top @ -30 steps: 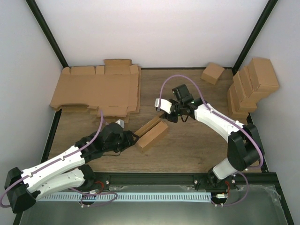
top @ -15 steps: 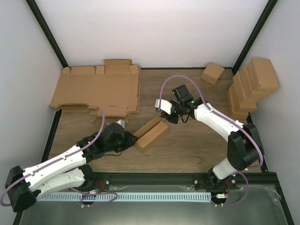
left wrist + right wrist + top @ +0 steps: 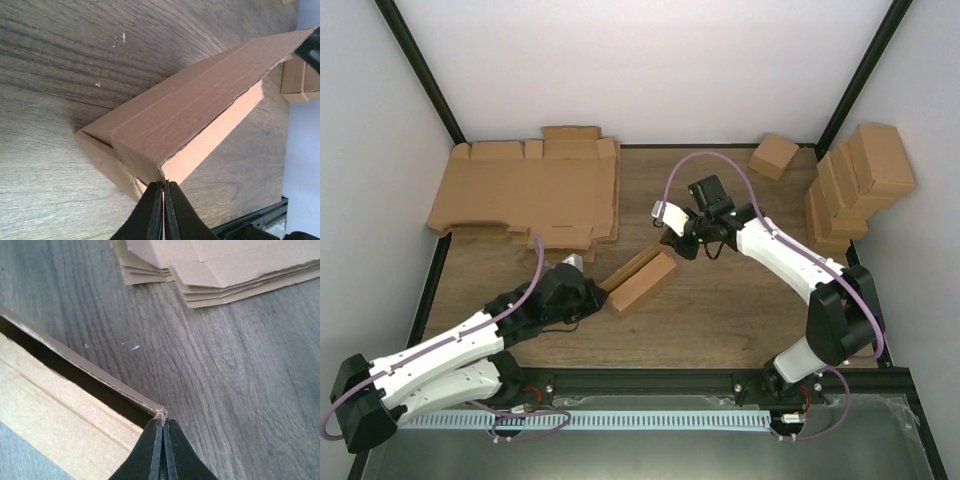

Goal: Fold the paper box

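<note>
The paper box [image 3: 642,281], a brown oblong carton partly folded, lies slantwise mid-table. My left gripper [image 3: 603,292] is at its near-left end. In the left wrist view the jaws [image 3: 163,184] are shut, pinching a thin cardboard edge at the corner of the box [image 3: 185,110]. My right gripper [image 3: 672,247] is at the far-right end. In the right wrist view its jaws [image 3: 162,422] are shut on the tip of a raised flap of the box [image 3: 60,425], whose inside shows as a dark gap.
A stack of large flat cardboard sheets [image 3: 530,190] lies at the back left, its edge also visible as sheets [image 3: 225,265]. A small cube carton [image 3: 774,156] sits at the back. Finished cartons [image 3: 855,185] are piled against the right wall.
Both grippers have shut, each onto an end of the box. The box has shifted slightly left and its far end has moved with the right gripper.
</note>
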`<action>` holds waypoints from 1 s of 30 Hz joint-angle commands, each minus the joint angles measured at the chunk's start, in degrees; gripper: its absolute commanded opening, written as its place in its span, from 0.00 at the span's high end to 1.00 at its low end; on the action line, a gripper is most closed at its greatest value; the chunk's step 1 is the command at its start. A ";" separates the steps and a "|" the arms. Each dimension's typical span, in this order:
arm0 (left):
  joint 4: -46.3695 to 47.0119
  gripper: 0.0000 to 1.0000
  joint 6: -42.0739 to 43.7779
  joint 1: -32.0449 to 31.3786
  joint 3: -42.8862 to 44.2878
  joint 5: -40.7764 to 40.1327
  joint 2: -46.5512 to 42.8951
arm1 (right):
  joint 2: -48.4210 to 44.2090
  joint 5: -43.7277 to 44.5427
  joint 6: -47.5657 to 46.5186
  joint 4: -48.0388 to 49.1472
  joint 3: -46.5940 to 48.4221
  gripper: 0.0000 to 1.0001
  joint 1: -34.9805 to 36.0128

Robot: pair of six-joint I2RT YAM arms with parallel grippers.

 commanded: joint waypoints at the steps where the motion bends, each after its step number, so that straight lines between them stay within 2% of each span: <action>1: 2.38 0.96 4.27 0.85 1.32 -0.04 2.54 | -2.85 2.67 13.00 3.06 2.24 0.99 -0.30; 9: 1.27 0.96 19.68 11.56 13.12 13.35 15.96 | -10.10 11.80 28.92 7.02 -4.82 0.99 -0.03; 13: 0.23 0.96 24.82 12.17 18.57 14.35 21.40 | -11.85 17.42 37.52 7.46 -8.17 0.99 -0.04; 15: -0.16 0.96 26.25 12.38 20.23 14.79 23.18 | -12.09 17.39 40.73 7.83 -9.90 0.99 0.05; 20: -0.41 0.96 28.06 12.62 21.25 15.88 26.01 | -10.91 21.04 50.25 8.97 -12.95 0.99 0.15; 30: -2.01 0.93 30.42 12.79 21.82 16.50 26.04 | -8.73 22.65 54.19 8.86 -12.61 0.99 0.57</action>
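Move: Slanting between the hands, the paper box has its middle about 7 cm to the right of the left hand, 4 cm ahead and 3 cm below. From the right hand that middle is some 6 cm left, 6 cm back and 4 cm below; its fingers already pinch the far-right corner's top edge. The flat cardboard stack centres roughly 18 cm left and 24 cm ahead of the left hand; a small box stands 25 cm right and 20 cm ahead of the right hand. Keeping its pinch on the box's corner edge, the right hand carries it about 6 cm to the right, first rising some 3 cm and then sinking to slightly below its start, while turning clockwise some 50 degrees. The left hand, nearly shut throughout, sweeps forward about 7 cm and right 4, turning about 20 degrees clockwise; its fingertips come free of the near-left corner but end close by that end of the box. ##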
